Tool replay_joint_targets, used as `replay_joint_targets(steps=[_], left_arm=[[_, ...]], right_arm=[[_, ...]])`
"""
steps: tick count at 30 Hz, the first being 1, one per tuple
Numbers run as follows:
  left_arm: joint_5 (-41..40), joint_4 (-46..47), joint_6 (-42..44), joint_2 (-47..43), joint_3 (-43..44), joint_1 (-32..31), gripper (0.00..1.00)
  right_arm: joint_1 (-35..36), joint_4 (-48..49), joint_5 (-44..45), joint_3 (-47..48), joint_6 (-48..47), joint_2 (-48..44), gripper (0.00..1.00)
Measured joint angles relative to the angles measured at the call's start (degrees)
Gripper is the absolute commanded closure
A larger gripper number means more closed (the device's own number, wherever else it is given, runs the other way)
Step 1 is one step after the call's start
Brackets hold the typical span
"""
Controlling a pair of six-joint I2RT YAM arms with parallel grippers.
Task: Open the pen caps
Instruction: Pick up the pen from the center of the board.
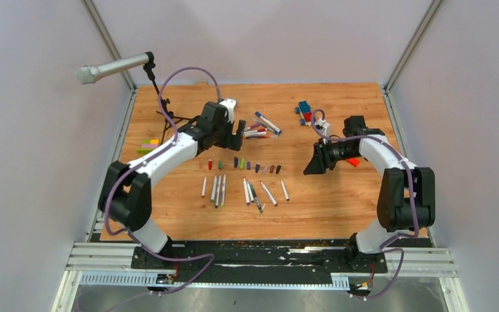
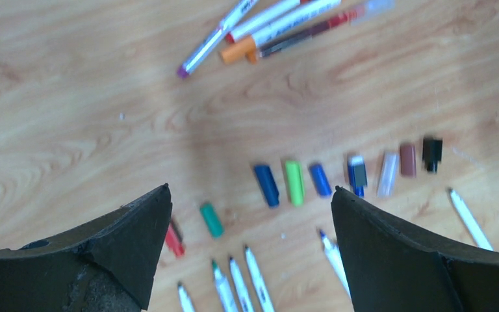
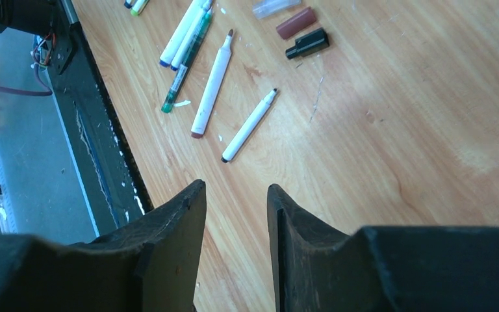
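A row of loose pen caps [image 1: 243, 164] lies mid-table, and uncapped pens [image 1: 247, 192] lie side by side in front of it. A pile of capped pens [image 1: 260, 129] lies behind the row. My left gripper [image 1: 234, 138] hovers wide open over the row's left part, holding nothing. The left wrist view shows the left gripper [image 2: 251, 188] above a green cap [image 2: 211, 219], a blue cap [image 2: 266, 185] and a lime cap [image 2: 293, 182]. My right gripper [image 1: 315, 164] hangs right of the row. The right gripper [image 3: 236, 185] has its jaws apart over bare wood, near a black cap [image 3: 307, 43].
A microphone [image 1: 114, 67] on a stand rises at the back left. A blue-and-red toy car [image 1: 305, 112] sits at the back, a green-yellow brick bar [image 1: 148, 146] at the left edge. An orange block [image 1: 353, 162] lies under the right arm. The black front rail [image 3: 97, 149] bounds the table.
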Motion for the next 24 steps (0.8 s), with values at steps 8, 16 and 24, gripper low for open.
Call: replay_joint_targets(steps=[8, 16, 24], left_arm=[[0.35, 1.22, -1.25, -21.70, -14.88, 0.07, 0.00], [2.47, 2.69, -6.82, -36.92, -27.04, 1.49, 0.00], [3.13, 2.64, -11.30, -46.71, -33.97, 1.73, 0.00]], right_arm=[[2.93, -3.37, 5.57, 16.04, -2.01, 8.83, 0.58], [10.10, -3.65, 18.12, 42.34, 0.70, 23.34, 0.57], [17.05, -2.78, 30.05, 58.53, 4.81, 37.16, 0.58]])
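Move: Some 23 cm ahead of the empty right hand, 16 cm to its left and 11 cm below lies the cluster of capped pens. The toy car stands about 31 cm ahead and 1 cm to the right of this hand; the black cap, at the near end of the cap row, lies roughly 6 cm ahead and 9 cm left. From the left hand the cluster is about 11 cm ahead, 6 cm right and 13 cm down. Swinging out over the board, the right hand goes about 21 cm forward and 8 cm left towards the capped pens, arching up nearly 4 cm and sinking back, while its wrist turns some 30 degrees to tip the part-open fingers further down. The left hand, wide open and empty, clears away from the cluster: back 13 cm, left 6 cm and up about 4. ##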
